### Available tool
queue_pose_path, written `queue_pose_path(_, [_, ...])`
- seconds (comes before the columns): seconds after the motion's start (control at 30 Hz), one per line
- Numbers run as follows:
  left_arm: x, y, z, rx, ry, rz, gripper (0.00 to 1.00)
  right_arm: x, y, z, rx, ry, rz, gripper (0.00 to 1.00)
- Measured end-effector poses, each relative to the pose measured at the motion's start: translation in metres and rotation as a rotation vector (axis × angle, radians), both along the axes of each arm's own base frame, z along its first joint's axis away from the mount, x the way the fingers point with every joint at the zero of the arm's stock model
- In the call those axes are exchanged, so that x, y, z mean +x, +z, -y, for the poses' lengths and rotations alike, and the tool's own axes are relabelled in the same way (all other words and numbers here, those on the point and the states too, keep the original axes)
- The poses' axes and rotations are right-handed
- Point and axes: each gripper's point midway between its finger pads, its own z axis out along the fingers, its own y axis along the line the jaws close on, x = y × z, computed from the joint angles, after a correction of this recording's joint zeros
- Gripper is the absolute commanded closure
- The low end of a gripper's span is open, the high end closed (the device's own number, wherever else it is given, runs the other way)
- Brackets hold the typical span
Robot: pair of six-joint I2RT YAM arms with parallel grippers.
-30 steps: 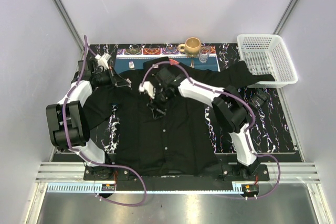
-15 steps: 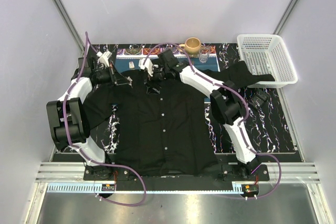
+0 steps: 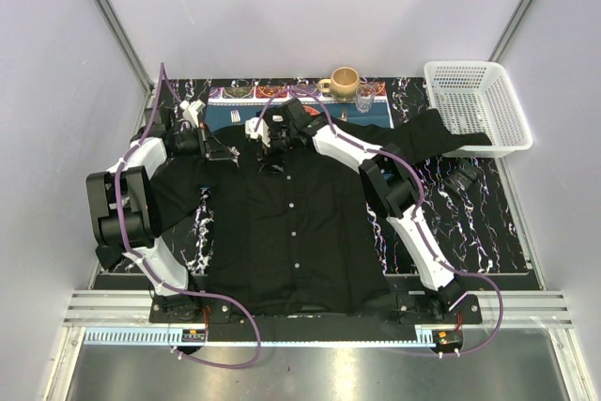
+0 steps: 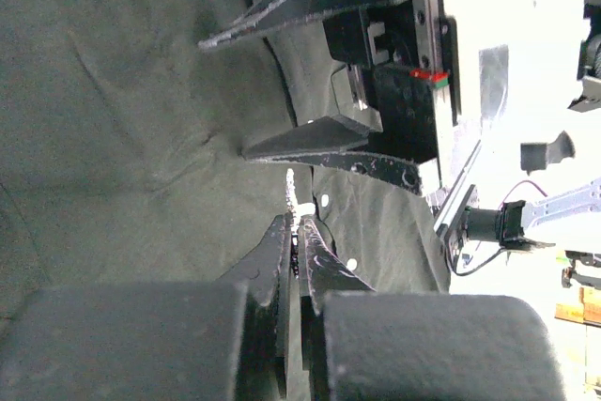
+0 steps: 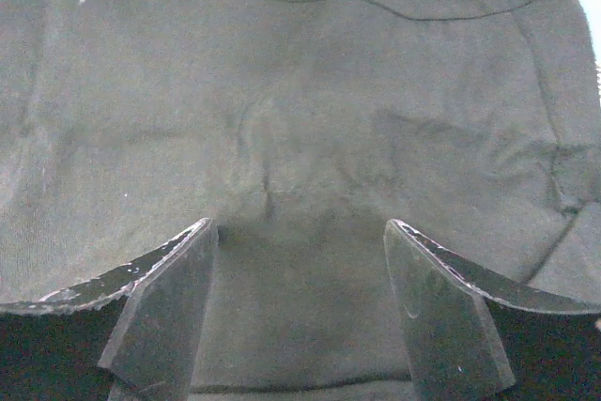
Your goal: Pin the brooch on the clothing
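The clothing (image 3: 291,223), a black button-up shirt with white buttons, lies spread flat on the table. My left gripper (image 3: 228,153) is over its upper left, near the collar. In the left wrist view the left gripper (image 4: 295,223) is shut on the brooch (image 4: 292,191), a tiny whitish piece at the fingertips, well above the fabric. My right gripper (image 3: 267,149) is open at the collar, close to the left gripper. It also shows in the left wrist view (image 4: 223,98). In the right wrist view the right gripper (image 5: 299,227) is empty, its fingers on or just above the cloth (image 5: 300,138).
A white basket (image 3: 474,105) stands at the back right, with one sleeve reaching its foot. A tan mug (image 3: 344,82), a glass (image 3: 365,96) and a blue placemat (image 3: 310,112) lie behind the collar. A small dark object (image 3: 463,174) lies right of the shirt.
My right gripper has moved from the shirt's chest up to the collar, toward the left gripper. The left gripper has shifted slightly and stays shut.
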Motion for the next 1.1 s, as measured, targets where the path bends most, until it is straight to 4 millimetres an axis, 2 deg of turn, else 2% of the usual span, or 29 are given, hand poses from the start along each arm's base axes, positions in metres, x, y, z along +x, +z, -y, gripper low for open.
queue_pose_path(0.13, [0.004,-0.002,-0.001,-0.003,0.005,-0.003,1.00,-0.010,-0.014,0.005,-0.010,0.071,0.033,0.28])
queue_pose_path(0.23, [0.008,-0.002,-0.002,-0.005,0.009,-0.001,1.00,-0.018,-0.026,0.008,-0.018,0.109,0.033,0.37])
queue_pose_path(0.37, [0.010,-0.002,-0.003,-0.008,0.014,-0.004,1.00,-0.020,-0.028,0.008,-0.018,0.134,0.054,0.51])
queue_pose_path(0.57, [0.013,-0.009,-0.003,-0.012,0.018,-0.031,1.00,-0.022,-0.030,0.008,-0.020,0.143,0.055,0.80])
queue_pose_path(0.63, [0.017,-0.012,-0.004,-0.012,0.020,-0.038,1.00,-0.021,-0.031,0.008,-0.024,0.140,0.059,0.99])
queue_pose_path(0.9, [0.031,-0.011,0.003,-0.011,0.006,-0.034,1.00,-0.013,-0.027,0.011,-0.038,0.092,0.106,1.00])
queue_pose_path(1.1, [0.035,-0.009,0.021,-0.057,-0.003,-0.082,1.00,-0.013,-0.002,0.015,0.000,0.054,0.174,1.00])
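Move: The patch of shirt front to be pinched lies about 2 cm back, 1 cm right and 4 cm below the open right hand. The nearest placket button is some 5 cm right and 1 cm back of that hand, down on the shirt; the collar, about 18 cm ahead and 5 cm right. The brooch, held by the left hand, hangs roughly 9 cm left, 2 cm back and 7 cm above. From the left hand, that patch is about 3 cm ahead, 11 cm right and 10 cm below. The shirt front is pinched by the right hand, which sinks about 3 cm while drawing back 2 cm, shuts its wide-open fingers on the cloth, then rises about 3 cm with a slight drift forward and right, keeping hold. Meanwhile the left hand keeps the brooch and carries it about 3.5 cm forward, then some 2 cm right, a little lower, towards the pinched cloth. ##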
